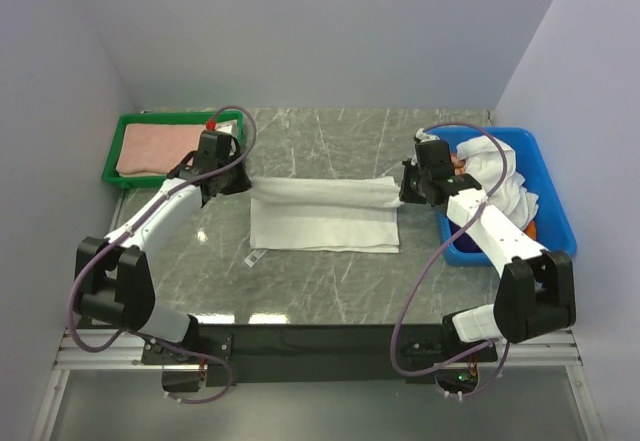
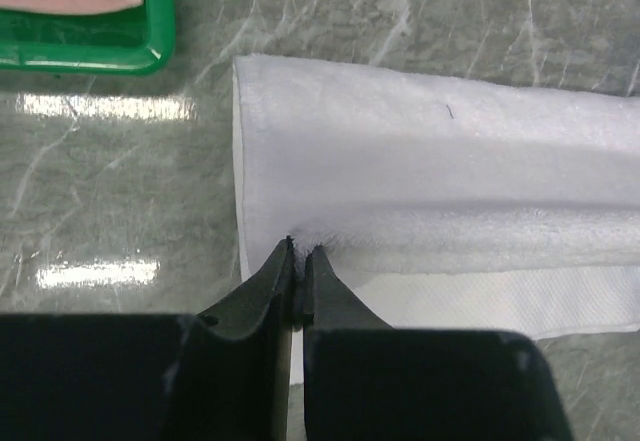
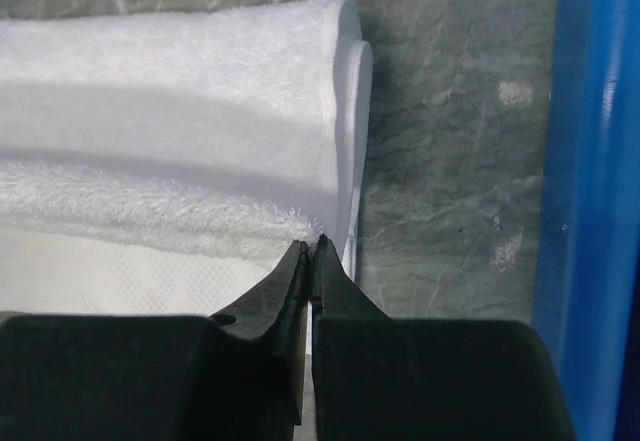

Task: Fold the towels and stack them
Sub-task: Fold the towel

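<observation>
A white towel (image 1: pixel 325 216) lies across the middle of the table, its far part lifted and doubled over toward the front. My left gripper (image 1: pixel 236 183) is shut on the towel's left end, and in the left wrist view its tips (image 2: pixel 302 251) pinch the fluffy fold of the towel (image 2: pixel 430 161). At the right end my right gripper (image 1: pixel 405 193) is shut on the same towel; the right wrist view shows its tips (image 3: pixel 311 245) nipping the towel's (image 3: pixel 180 131) corner. A folded salmon-pink towel (image 1: pixel 155 146) rests in the green tray (image 1: pixel 112 151). More white towels (image 1: pixel 503 176) are heaped in the blue bin (image 1: pixel 555 211).
The green tray (image 2: pixel 150 56) stands at the back left, close behind my left gripper. The blue bin's wall (image 3: pixel 590 191) rises just right of my right gripper. Grey walls close in the table on three sides. A small tag (image 1: pixel 255 258) sticks out at the towel's front left corner.
</observation>
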`<action>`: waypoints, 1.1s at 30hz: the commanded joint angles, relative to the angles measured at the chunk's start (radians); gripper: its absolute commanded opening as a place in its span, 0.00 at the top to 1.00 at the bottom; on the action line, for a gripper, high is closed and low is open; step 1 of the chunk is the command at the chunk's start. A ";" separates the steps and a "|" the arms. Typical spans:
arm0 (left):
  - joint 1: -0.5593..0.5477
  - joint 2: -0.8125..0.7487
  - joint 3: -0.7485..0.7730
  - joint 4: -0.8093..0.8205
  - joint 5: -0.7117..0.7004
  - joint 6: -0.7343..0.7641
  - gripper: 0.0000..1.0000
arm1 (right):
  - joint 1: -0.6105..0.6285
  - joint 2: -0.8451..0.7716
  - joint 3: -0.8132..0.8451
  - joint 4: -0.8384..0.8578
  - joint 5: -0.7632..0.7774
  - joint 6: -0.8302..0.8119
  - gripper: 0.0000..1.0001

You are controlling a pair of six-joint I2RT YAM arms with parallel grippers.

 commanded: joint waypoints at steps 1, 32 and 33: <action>0.012 -0.066 -0.038 -0.036 -0.045 -0.005 0.99 | -0.016 -0.061 0.016 -0.053 0.068 -0.005 1.00; -0.006 -0.014 -0.190 0.079 -0.067 -0.063 0.99 | -0.014 0.025 -0.090 0.033 0.036 0.024 1.00; -0.006 -0.010 -0.159 0.074 -0.071 -0.053 0.99 | -0.014 0.022 -0.062 0.029 0.047 0.022 1.00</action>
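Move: The half-folded white towel hangs by its two raised corners between closed fingers. Its middle is about 4 cm back, 16 cm right and 11 cm below the left hand, and some 4 cm back, 15 cm left and 10 cm below the right. The green tray with the pink towel lies about 10 cm ahead and 15 cm left of the left hand, 11 cm lower. The blue basket's middle is 1 cm ahead, 21 cm right and 8 cm below the right hand. The white towel's held edge is carried back and laid down towards its near edge by both hands together, still pinching its corners. The left goes back about 5 cm, then down some 9; the right lifts slightly, comes back 4 cm and sinks to about 6 cm below its start. Both wrists tip about 10 degrees further down, and at the end both hands ease up a touch. ##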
